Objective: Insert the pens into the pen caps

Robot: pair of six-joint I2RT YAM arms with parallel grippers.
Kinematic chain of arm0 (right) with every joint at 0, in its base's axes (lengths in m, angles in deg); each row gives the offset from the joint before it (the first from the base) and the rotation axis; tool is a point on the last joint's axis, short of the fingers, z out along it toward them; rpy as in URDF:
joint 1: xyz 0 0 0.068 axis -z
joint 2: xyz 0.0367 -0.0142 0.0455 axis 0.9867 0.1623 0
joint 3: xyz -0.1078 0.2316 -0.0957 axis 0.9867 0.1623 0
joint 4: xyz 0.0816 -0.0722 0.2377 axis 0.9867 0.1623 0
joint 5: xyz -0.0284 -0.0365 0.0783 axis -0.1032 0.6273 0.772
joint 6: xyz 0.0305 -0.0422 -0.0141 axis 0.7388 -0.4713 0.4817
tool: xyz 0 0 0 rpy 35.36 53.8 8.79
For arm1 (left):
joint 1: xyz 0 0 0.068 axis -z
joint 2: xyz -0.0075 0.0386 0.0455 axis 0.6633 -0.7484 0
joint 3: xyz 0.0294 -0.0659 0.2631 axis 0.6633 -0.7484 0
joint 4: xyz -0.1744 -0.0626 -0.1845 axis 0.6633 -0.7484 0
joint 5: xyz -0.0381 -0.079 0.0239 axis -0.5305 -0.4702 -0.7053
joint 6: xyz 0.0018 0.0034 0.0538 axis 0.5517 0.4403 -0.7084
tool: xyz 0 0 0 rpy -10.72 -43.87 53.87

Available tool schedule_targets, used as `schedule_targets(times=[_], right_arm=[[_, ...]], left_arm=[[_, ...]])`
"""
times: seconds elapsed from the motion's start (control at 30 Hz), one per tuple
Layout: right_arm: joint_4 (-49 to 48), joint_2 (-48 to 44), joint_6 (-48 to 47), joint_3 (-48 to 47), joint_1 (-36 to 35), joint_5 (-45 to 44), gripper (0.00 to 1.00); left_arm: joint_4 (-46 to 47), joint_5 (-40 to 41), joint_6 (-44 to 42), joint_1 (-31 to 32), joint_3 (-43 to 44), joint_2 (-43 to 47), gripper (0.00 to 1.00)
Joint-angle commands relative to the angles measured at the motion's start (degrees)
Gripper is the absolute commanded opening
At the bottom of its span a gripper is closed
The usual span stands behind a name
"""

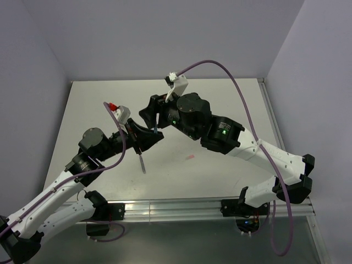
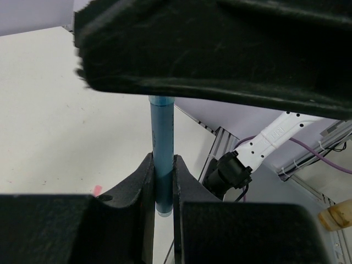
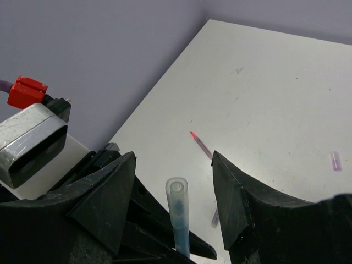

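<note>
My left gripper (image 2: 163,160) is shut on a blue pen (image 2: 162,126), which stands up between its fingers above the table. A pale see-through pen cap (image 3: 177,192) sits over the pen's upper end. My right gripper (image 3: 173,157) is open, one jaw on either side of that capped end, touching neither side. In the top view the two grippers, left (image 1: 147,137) and right (image 1: 155,122), meet over the middle of the table with the blue pen (image 1: 156,131) between them. A thin pen with a red tip (image 3: 201,144) lies on the table. A pinkish cap (image 3: 335,160) lies apart from it.
A dark thin pen (image 1: 143,164) lies on the white table (image 1: 220,110) near the left arm. A pinkish cap (image 1: 190,157) rests right of it. Purple walls close the back and sides. A metal rail (image 1: 176,209) runs along the near edge.
</note>
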Motion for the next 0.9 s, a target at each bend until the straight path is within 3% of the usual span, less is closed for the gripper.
schedule_targets(times=[0.0,0.13,0.43,0.53,0.63,0.67,0.77,0.87], right_arm=[[-0.1,0.6,-1.2,-4.0,0.7,0.2,0.65],[0.6,1.4,-1.1,-4.7,1.1,0.1,0.61],[1.2,1.1,-0.6,-3.3,1.3,-0.1,0.4],[1.3,0.6,-0.5,-2.5,1.4,-0.8,0.32],[1.6,0.3,-1.0,-1.8,1.4,-0.9,0.19],[1.8,0.1,-1.1,-1.7,1.4,-1.0,0.11],[1.6,-0.6,-2.1,-0.2,1.4,-0.6,0.0],[1.3,-1.4,-2.7,1.6,1.4,0.4,0.0]], left_arm=[[2.7,-0.8,0.0,0.8,0.6,0.1,0.0],[2.4,-0.4,-0.2,1.1,0.7,0.3,0.0],[1.7,0.5,-0.7,1.4,1.0,0.6,0.0],[1.7,0.7,-0.6,1.4,1.1,0.6,0.0],[1.7,0.5,-0.5,1.4,1.2,0.6,0.0],[1.7,0.5,-0.5,1.4,1.4,0.6,0.0],[1.2,0.3,0.0,1.4,2.1,0.6,0.0],[0.1,1.0,0.2,1.4,3.5,0.6,0.0]])
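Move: My left hand already holds the blue pen, with the clear pen cap on its raised end about 6 cm above that hand and 4 cm farther forward. From my open right hand the cap is only some 1 cm ahead and 1 cm below, level sideways, between the fingers. On the table some 41 cm below my right hand, a dark pen lies 12 cm left and 2 cm ahead, a pink cap 13 cm right and 5 cm ahead. I ease my right hand about 1 cm forward around the capped end of the blue pen and close its fingers from well open until they pinch the cap. Then I bear down on it by roughly 1 cm, while my left hand keeps its grip below and sinks slightly with the pen after a small drift back. ##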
